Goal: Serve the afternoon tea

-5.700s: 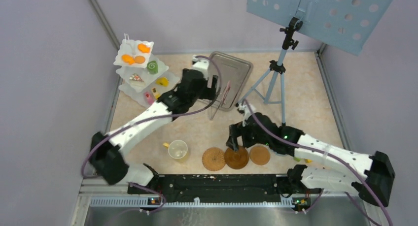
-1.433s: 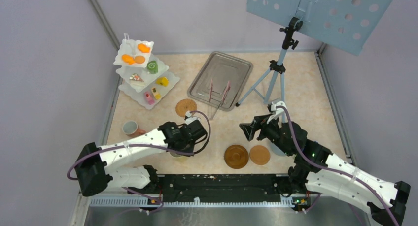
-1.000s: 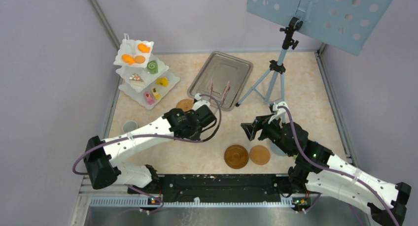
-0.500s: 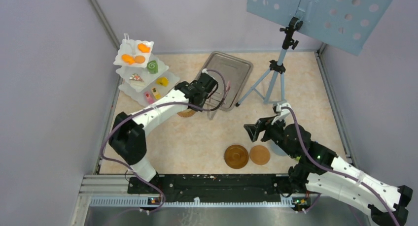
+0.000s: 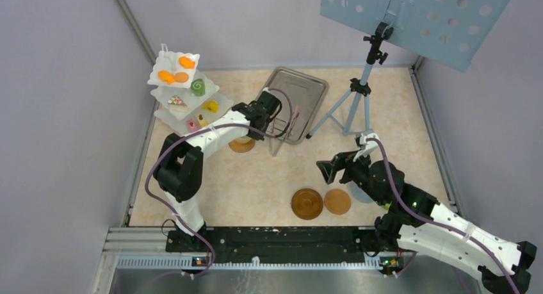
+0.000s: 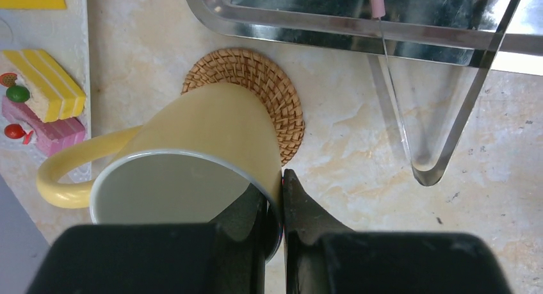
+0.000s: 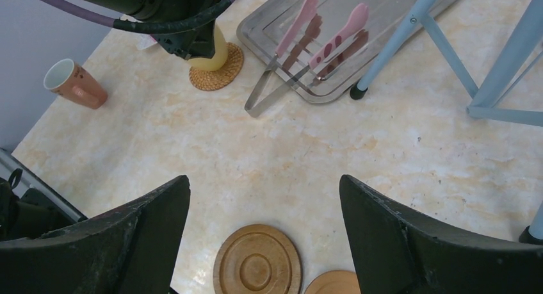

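My left gripper (image 6: 275, 179) is shut on the rim of a yellow cup (image 6: 192, 134), one finger inside and one outside. The cup's base is at a woven brown coaster (image 6: 269, 89) beside the tray; I cannot tell whether it rests on it. The right wrist view shows the same cup (image 7: 218, 50) and woven coaster (image 7: 221, 76). My right gripper (image 7: 264, 179) hangs open and holds nothing, above two wooden coasters (image 5: 307, 204) (image 5: 337, 202). A pink cup (image 7: 73, 82) stands at the left. The white three-tier stand (image 5: 221, 109) holds pastries at the back left.
A metal tray (image 5: 291, 82) lies at the back, with pink tongs (image 5: 285, 124) hanging over its near edge. A blue tripod (image 5: 362, 95) carrying a perforated board stands at the back right. Walls close in the left, back and right sides.
My left arm has carried the yellow cup from the near left of the table back to the woven coaster by the tray. The right gripper's jaws have spread slightly wider.
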`<state>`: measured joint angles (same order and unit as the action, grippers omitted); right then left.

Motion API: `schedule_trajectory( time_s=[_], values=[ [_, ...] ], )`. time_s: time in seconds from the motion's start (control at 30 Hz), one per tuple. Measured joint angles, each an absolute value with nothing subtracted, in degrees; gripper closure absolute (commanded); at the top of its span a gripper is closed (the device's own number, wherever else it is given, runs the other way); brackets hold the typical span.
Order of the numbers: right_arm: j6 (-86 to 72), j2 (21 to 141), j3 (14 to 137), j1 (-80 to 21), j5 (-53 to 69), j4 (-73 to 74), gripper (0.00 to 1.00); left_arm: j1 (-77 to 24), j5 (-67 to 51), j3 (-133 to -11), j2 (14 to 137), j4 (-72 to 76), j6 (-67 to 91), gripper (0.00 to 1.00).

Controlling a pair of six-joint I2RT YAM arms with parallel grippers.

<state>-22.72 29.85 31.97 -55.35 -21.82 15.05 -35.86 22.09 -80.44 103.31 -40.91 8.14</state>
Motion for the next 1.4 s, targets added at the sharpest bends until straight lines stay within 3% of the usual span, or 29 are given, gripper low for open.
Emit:
schedule_trajectory(
  time_s=[0.83,1.4],
  values=[
    [-22.72,32.71,31.97,-55.35,-21.96,14.57,0.13,-32.8,17.58,-79.5,103.31,-39.35,7.77,1.0],
    [-23.05,33.23,32.03,-55.35,-21.52,14.85,0.13,-32.05,18.31,-79.5,103.13,-38.83,7.64,0.57]
  ],
)
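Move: The woven coaster that the yellow mug is being set on has its middle about 3 cm left of the left hand, level with it fore and aft, and roughly 8 cm below. The tongs lie some 11 cm to the hand's right and 5 cm farther out, across the tray's edge. The cake stand's lowest tier is about 19 cm left and 9 cm ahead. From the right hand the coaster lies about 25 cm left, 16 cm ahead and 20 cm down. The yellow mug, still pinched by the right side of its rim at the coaster, is eased about 1 cm left and 1 cm forward by the left hand, which sinks by under 1 cm and rolls only a few degrees. With the hand nearly still, its fingers then part and let go of the rim, one finger left inside the mug and one outside. ##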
